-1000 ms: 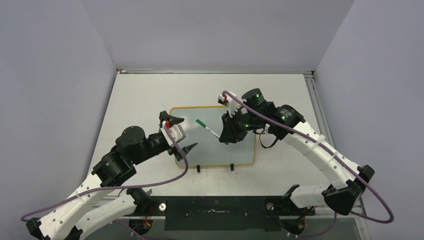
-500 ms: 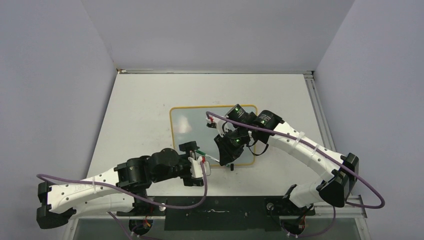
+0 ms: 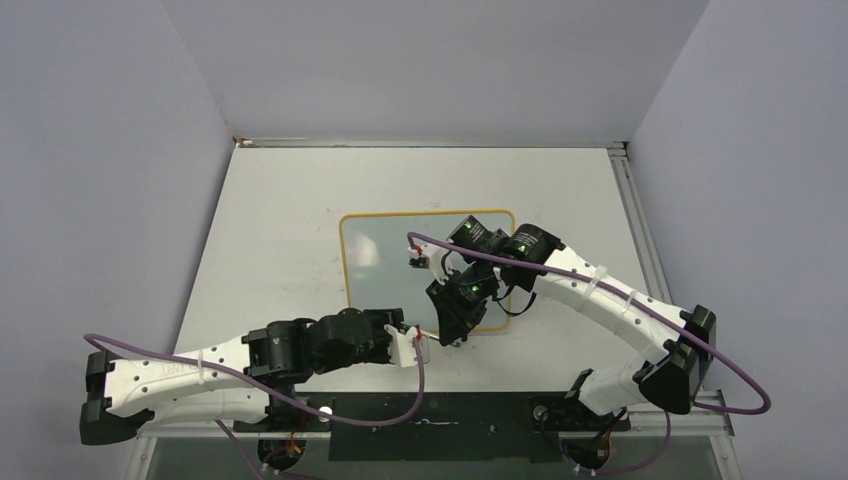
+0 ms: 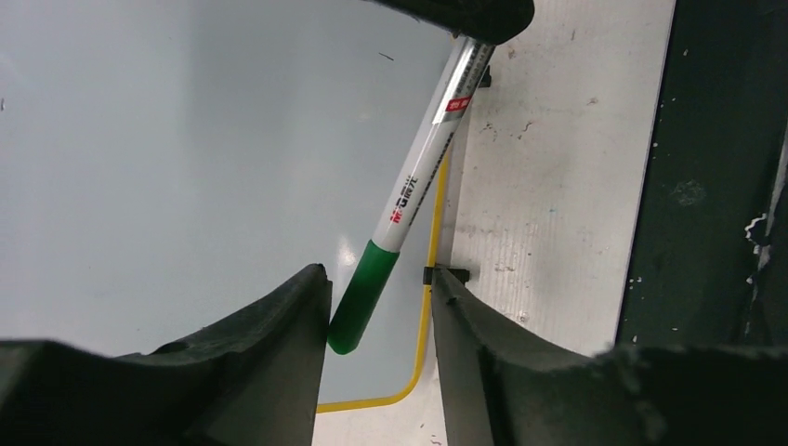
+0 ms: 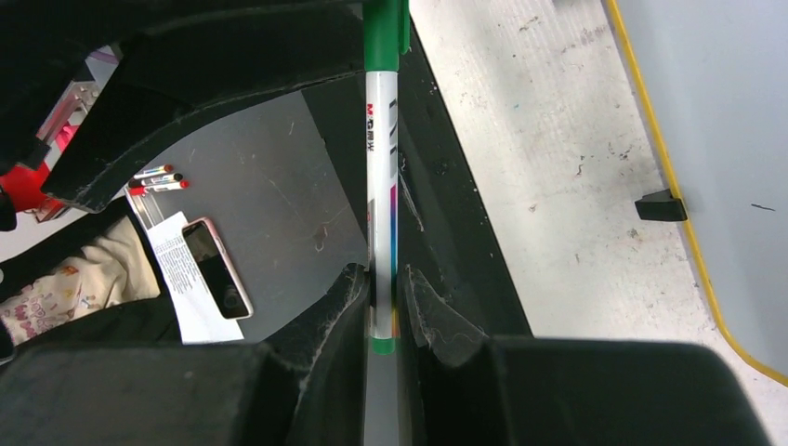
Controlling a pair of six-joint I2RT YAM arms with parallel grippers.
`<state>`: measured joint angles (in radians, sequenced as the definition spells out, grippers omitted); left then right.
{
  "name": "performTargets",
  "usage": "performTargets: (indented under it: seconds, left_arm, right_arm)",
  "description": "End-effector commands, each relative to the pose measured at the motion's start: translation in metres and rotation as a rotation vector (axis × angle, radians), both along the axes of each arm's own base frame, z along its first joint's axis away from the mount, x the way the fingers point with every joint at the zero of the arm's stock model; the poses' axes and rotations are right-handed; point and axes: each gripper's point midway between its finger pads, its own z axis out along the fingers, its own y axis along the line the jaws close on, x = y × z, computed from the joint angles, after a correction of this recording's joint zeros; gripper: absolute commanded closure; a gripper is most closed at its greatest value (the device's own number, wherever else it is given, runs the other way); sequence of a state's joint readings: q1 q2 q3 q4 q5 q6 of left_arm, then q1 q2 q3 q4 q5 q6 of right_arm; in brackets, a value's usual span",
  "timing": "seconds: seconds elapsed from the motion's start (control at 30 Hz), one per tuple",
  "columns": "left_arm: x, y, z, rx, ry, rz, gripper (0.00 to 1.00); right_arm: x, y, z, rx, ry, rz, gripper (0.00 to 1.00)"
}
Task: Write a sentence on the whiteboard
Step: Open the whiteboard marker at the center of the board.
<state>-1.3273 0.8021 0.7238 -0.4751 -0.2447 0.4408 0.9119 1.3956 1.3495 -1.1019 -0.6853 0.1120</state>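
Note:
The whiteboard [image 3: 380,262] lies flat mid-table, with a pale glossy surface and a yellow frame [image 4: 433,223]. No green sentence shows on it; the part I see is blank. My right gripper [image 3: 452,330] is over the board's near edge and is shut [image 5: 383,274] on the barrel of a white marker [image 5: 382,186] with a green cap [image 4: 364,293]. My left gripper [image 3: 428,345] is open [image 4: 379,271]. Its fingers stand on either side of the cap, which touches the left finger [image 4: 302,316].
A black clip [image 4: 446,274] sits on the board's near frame edge, and it also shows in the right wrist view [image 5: 662,206]. A dark strip [image 3: 430,425] runs along the table's near edge. Below the table edge lie a phone [image 5: 216,269], paper and spare markers [image 5: 158,178].
My left arm swung from the board's left side to its near edge. My right gripper carried the marker down toward it, and the cap now sits between my left jaws.

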Motion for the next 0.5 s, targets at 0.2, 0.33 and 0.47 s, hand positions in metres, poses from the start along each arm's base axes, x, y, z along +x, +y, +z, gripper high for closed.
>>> performTargets:
  seconds: [0.2, 0.33, 0.47]
  left_arm:
    - [-0.008, -0.016, 0.007, -0.08, 0.037, -0.007, 1.0]
    - [-0.008, -0.016, 0.007, -0.144, 0.096, 0.059, 1.0]
    - [-0.009, -0.017, 0.003, -0.163, 0.165, 0.07, 1.0]
  right_arm:
    - [0.0, 0.0, 0.021, 0.087, -0.073, -0.003, 0.95]
    - [0.005, 0.005, 0.022, 0.144, -0.071, -0.045, 0.71]
    - [0.008, 0.012, 0.022, 0.198, -0.084, -0.088, 0.42]
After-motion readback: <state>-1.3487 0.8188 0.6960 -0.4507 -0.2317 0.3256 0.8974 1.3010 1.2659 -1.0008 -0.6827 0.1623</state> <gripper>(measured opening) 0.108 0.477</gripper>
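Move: The marker's green cap sits between the left hand's half-open fingers, about 1 cm ahead, 1 cm to the right and 1 cm below. From the right hand, still gripping the barrel near the tail, the cap lies roughly 10 cm to the left and 5 cm back, about level. The whiteboard's middle is some 22 cm ahead of the left hand, 6 cm to its right and 18 cm below. Left hand eases down and back about 2 cm, pinching the marker's cap; right fingers then open off the barrel. ##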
